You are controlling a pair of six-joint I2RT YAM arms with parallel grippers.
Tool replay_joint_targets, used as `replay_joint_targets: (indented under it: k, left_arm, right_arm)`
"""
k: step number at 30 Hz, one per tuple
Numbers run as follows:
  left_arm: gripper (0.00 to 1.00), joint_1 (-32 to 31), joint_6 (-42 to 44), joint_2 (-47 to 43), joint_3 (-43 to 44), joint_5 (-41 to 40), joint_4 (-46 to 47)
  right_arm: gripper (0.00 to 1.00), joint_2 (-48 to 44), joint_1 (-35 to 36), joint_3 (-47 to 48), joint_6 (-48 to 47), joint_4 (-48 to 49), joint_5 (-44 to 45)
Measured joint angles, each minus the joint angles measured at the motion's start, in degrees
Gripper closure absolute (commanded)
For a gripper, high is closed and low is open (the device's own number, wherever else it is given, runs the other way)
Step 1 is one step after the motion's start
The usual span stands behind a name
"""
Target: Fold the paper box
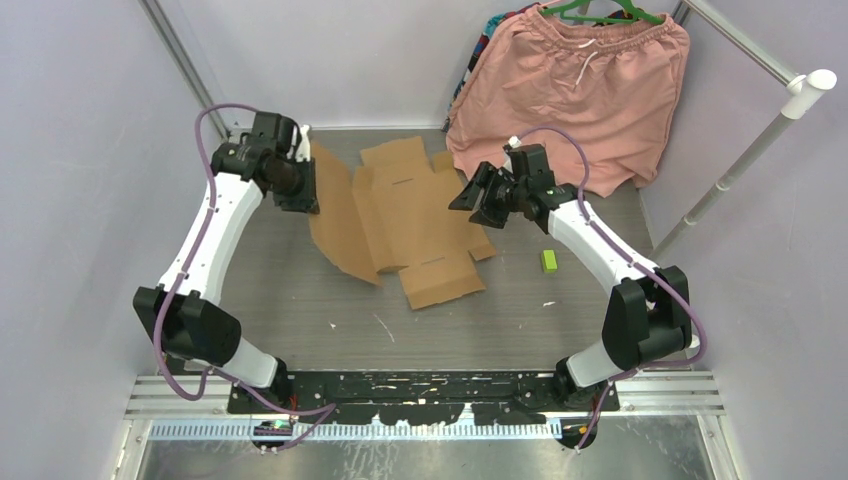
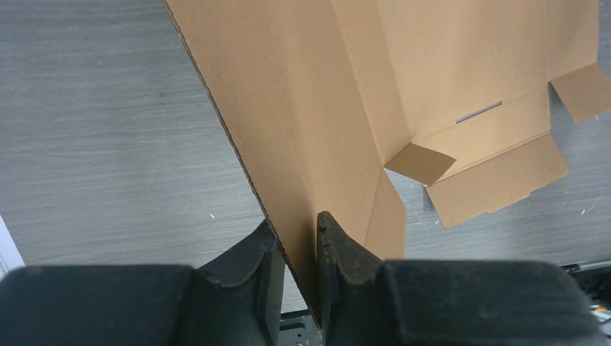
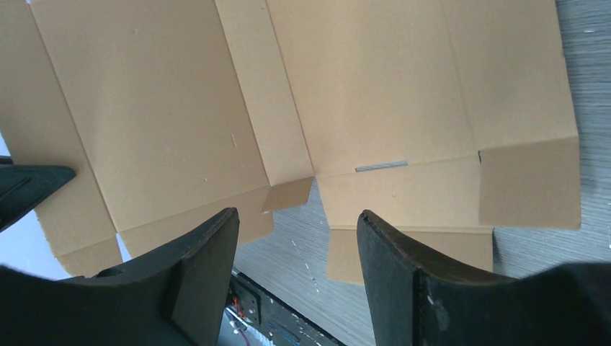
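The paper box [image 1: 410,215] is a flat brown cardboard sheet with flaps and slots, lying in the middle of the grey table. Its left panel [image 2: 302,122] is tilted up off the table. My left gripper [image 1: 300,190] is shut on that panel's edge, and in the left wrist view the cardboard passes between the fingers [image 2: 295,234]. My right gripper [image 1: 470,200] hovers over the sheet's right side. Its jaws [image 3: 295,223] stand open with nothing between them, and the paper box [image 3: 180,108] lies spread below them.
Pink shorts [image 1: 580,100] hang on a green hanger at the back right, just behind the sheet. A small green block [image 1: 548,260] lies on the table right of the box. A white pipe rail [image 1: 760,150] slants along the right side. Walls close in on the left and back.
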Motion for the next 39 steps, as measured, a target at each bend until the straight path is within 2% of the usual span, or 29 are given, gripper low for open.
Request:
replay_joint_targets:
  k: [5, 18, 24, 31, 39]
  left_arm:
    - [0.78, -1.8, 3.1, 1.3, 3.9, -0.1, -0.9]
    - [0.75, -1.8, 14.0, 6.6, 16.0, -4.0, -7.3]
    - [0.75, -2.4, 16.8, 6.6, 16.5, -4.3, -7.5]
    - [0.76, -2.9, 17.8, 6.0, 16.4, -1.1, -5.3]
    - [0.77, -2.9, 17.8, 5.9, 13.1, 0.0, -2.0]
  right_arm:
    - [0.33, 0.0, -0.8, 0.0, -1.2, -1.1, 0.4]
    - [0.33, 0.0, -4.2, -0.1, -3.7, -3.2, 0.7]
    - [0.33, 1.2, -4.5, -0.5, -4.4, -3.0, 0.7]
    - [0.33, 5.0, -5.0, -2.6, -4.5, -1.2, 0.8]
    - [0.33, 7.8, -5.2, -3.3, -4.6, 0.3, 1.2]
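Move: The left hand already holds the box's raised left panel; the base panel's middle lies about 18 cm to its right, level with it and 21 cm below. For the open right hand, the box's right edge is about 3 cm to the right, 1 cm ahead and 17 cm below. At similar depth, the front flap lies 14 cm back and 4 cm left, the green block 10 cm back and 19 cm right. Still holding the panel, left rises forward, turning clockwise; right shifts right, then sinks 7 cm towards the edge. ##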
